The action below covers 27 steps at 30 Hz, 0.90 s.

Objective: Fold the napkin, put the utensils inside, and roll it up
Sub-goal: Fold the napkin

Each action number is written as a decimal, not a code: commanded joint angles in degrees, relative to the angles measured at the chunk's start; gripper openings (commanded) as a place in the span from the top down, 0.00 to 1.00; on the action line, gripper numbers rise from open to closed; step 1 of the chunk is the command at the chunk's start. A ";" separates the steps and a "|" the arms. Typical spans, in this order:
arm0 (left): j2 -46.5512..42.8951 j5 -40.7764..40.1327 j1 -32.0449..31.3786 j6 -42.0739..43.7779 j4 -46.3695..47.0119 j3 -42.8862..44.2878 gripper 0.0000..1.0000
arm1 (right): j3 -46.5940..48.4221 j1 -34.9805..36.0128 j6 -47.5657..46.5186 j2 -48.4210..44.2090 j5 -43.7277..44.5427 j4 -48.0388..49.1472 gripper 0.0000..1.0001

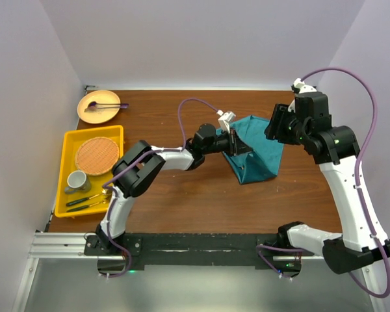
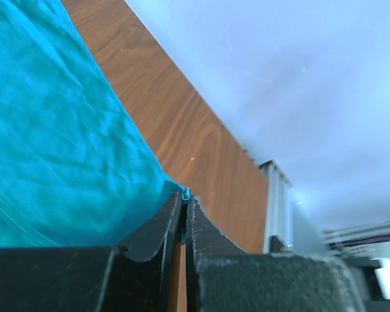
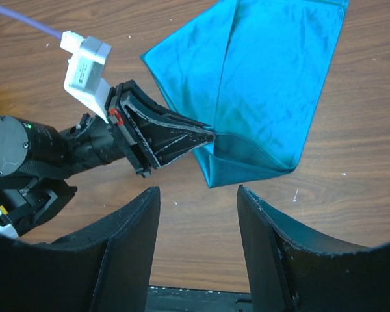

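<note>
The teal napkin (image 1: 255, 151) lies partly folded on the wooden table, right of centre, with a fold line running down it (image 3: 266, 84). My left gripper (image 1: 236, 144) is shut on the napkin's left edge; a sliver of teal cloth (image 2: 183, 194) shows pinched between its tips (image 3: 208, 135). The rest of the cloth spreads to the left in the left wrist view (image 2: 52, 130). My right gripper (image 3: 198, 192) hovers open above the napkin, with nothing between its fingers. Thin utensils (image 1: 86, 202) lie in the yellow tray.
At the left edge stands a yellow tray (image 1: 67, 140) holding a round woven mat (image 1: 97, 155) and a small cup (image 1: 77, 180). Behind it sits a tan bowl (image 1: 99, 104) with a purple-ended stick. White walls close in the back and sides.
</note>
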 commanded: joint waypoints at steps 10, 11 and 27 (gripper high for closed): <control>-2.20 -8.54 6.40 -7.22 -12.21 6.93 1.00 | -0.76 -0.08 -0.11 0.03 -1.92 2.89 0.46; -2.02 -9.24 6.75 -7.84 -14.05 8.33 1.00 | -0.85 -0.08 -0.20 0.03 -1.93 2.80 0.46; 4.31 -16.81 11.59 -20.94 -26.03 13.79 1.00 | -2.87 -0.08 0.86 -0.58 -2.01 3.41 0.46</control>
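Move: Some 18 cm ahead of the left hand, which already holds the napkin's lifted near corner, and about 13 cm to its left, the napkin's left corner lies roughly 13 cm lower. The far corner is on the table about 26 cm straight ahead; the right corner is about 11 cm ahead and 11 cm to the right. From the right hand, the left corner is about 23 cm ahead, 16 cm left and 31 cm below. Carrying the pinched corner over the napkin, the left hand sweeps about 13 cm forward and some 7 cm left, towards the napkin's left corner. It travels nearly level and then sinks about 3 cm at the end. The wrist swings about 30 degrees counter-clockwise and tips the fingers down some 25 degrees, their grip kept shut. ##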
